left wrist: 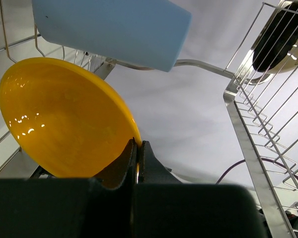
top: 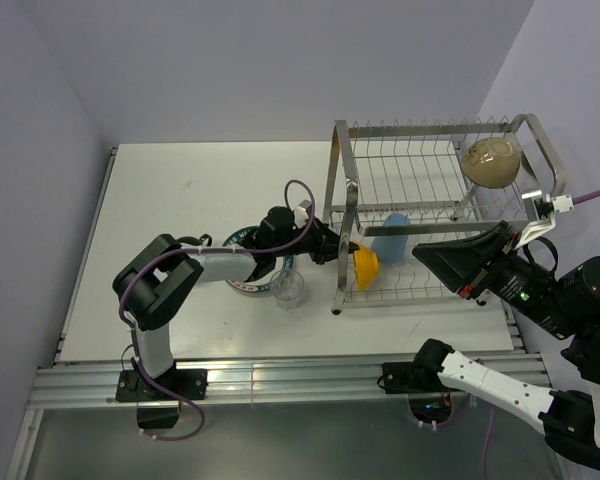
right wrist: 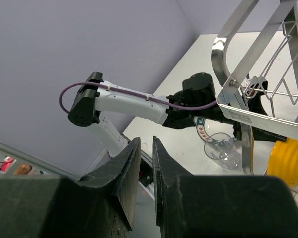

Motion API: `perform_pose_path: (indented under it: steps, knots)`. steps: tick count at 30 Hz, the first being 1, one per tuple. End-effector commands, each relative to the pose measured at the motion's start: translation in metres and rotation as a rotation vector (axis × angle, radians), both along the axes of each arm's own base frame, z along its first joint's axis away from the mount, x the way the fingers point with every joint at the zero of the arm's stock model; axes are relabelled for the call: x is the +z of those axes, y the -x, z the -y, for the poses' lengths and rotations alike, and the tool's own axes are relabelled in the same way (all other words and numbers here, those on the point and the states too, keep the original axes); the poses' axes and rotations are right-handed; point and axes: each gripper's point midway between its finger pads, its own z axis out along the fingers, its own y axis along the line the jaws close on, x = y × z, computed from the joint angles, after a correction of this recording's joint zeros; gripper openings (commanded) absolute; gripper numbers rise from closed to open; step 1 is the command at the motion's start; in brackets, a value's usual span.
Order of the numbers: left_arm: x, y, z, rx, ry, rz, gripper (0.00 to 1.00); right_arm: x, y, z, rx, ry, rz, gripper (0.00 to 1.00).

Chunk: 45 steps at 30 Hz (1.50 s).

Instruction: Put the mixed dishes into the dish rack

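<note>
My left gripper (top: 342, 250) (left wrist: 138, 143) is shut on the rim of the small orange bowl (top: 365, 268) (left wrist: 59, 119). It holds the bowl tilted on edge at the left end of the dish rack's (top: 420, 130) (left wrist: 243, 129) lower tier. The light blue tumbler (top: 390, 237) (left wrist: 114, 29) lies just behind the bowl on that tier. On the upper tier's right end sits the beige bowl (top: 491, 160). The clear glass (top: 287, 288) (right wrist: 222, 148) and the white plate with teal rim (top: 242, 285) stand on the table, the plate partly under the left arm. My right gripper (top: 422, 255) (right wrist: 146, 140) hovers at the rack's front right, jaws slightly apart and empty.
The rack (right wrist: 248, 116) fills the table's right half, its tubular frame post (top: 342, 230) right beside the orange bowl (right wrist: 288, 161). The left arm (top: 210, 265) stretches across the table middle. Walls close in at the back and right.
</note>
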Motion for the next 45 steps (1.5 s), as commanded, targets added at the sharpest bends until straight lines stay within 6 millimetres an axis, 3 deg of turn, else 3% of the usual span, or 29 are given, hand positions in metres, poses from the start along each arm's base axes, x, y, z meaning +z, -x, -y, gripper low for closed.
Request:
perform_pose_path:
  steps: [1, 14, 17, 18, 21, 27, 34, 38, 40, 41, 42, 45]
  knots:
    - [0.016, 0.001, 0.001, 0.02, 0.064, 0.025, 0.0, 0.008, -0.002, 0.0, -0.007, -0.009, 0.035, 0.23]
    - [0.0, 0.008, 0.007, 0.001, 0.058, -0.012, 0.0, 0.006, -0.001, 0.002, -0.012, -0.011, 0.03, 0.22]
    - [-0.003, 0.009, 0.006, -0.008, 0.042, -0.022, 0.15, 0.005, -0.001, 0.004, -0.015, -0.012, 0.031, 0.22]
    - [-0.004, 0.01, 0.005, -0.008, 0.04, -0.021, 0.25, 0.005, -0.001, 0.004, -0.016, -0.014, 0.031, 0.22]
    - [-0.006, 0.011, 0.003, -0.008, 0.028, -0.025, 0.35, 0.006, -0.001, 0.004, -0.015, -0.014, 0.033, 0.22]
    - [-0.007, 0.009, -0.003, 0.002, 0.01, -0.021, 0.5, 0.006, 0.0, 0.003, -0.01, -0.016, 0.036, 0.22]
    - [0.001, 0.006, -0.014, 0.018, -0.001, 0.019, 0.53, 0.006, -0.001, 0.001, -0.006, -0.014, 0.036, 0.22]
    - [0.009, -0.004, -0.028, 0.038, -0.031, 0.074, 0.52, 0.007, 0.0, 0.002, -0.004, -0.016, 0.04, 0.22]
    - [0.0, -0.016, -0.042, 0.052, -0.126, 0.106, 0.52, 0.007, 0.0, 0.002, -0.006, -0.016, 0.04, 0.22]
    - [0.006, -0.026, -0.053, 0.079, -0.157, 0.135, 0.51, 0.007, 0.0, 0.002, -0.006, -0.016, 0.04, 0.22]
    - [-0.014, -0.024, -0.066, 0.077, -0.266, 0.077, 0.5, 0.007, 0.0, 0.002, -0.006, -0.017, 0.042, 0.22]
    - [-0.014, -0.037, -0.092, 0.097, -0.442, 0.15, 0.48, 0.005, -0.001, 0.002, -0.009, -0.011, 0.039, 0.22]
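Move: Inside the rack's lower tier, the left hand still pinches the rim of the yellow bowl, whose middle lies about 3 cm to the right of it, 3 cm back and 5 cm below. The blue cup stands some 9 cm to the right of that hand, 4 cm ahead and 3 cm lower; the clear glass is about 14 cm to its left, 4 cm back and 14 cm below. From the idle right hand the bowl is roughly 16 cm ahead, 4 cm left and 32 cm down. Lowering the yellow bowl about 1 cm towards the lower tier's wires, the left hand pauses, then opens its fingers to about half and lets go of the rim. It sinks another 2 cm with the fingers spread, then speeds up as it draws out to the left, some 6 cm and a little forward, away from the bowl, rolling its left side up about 15 degrees. ##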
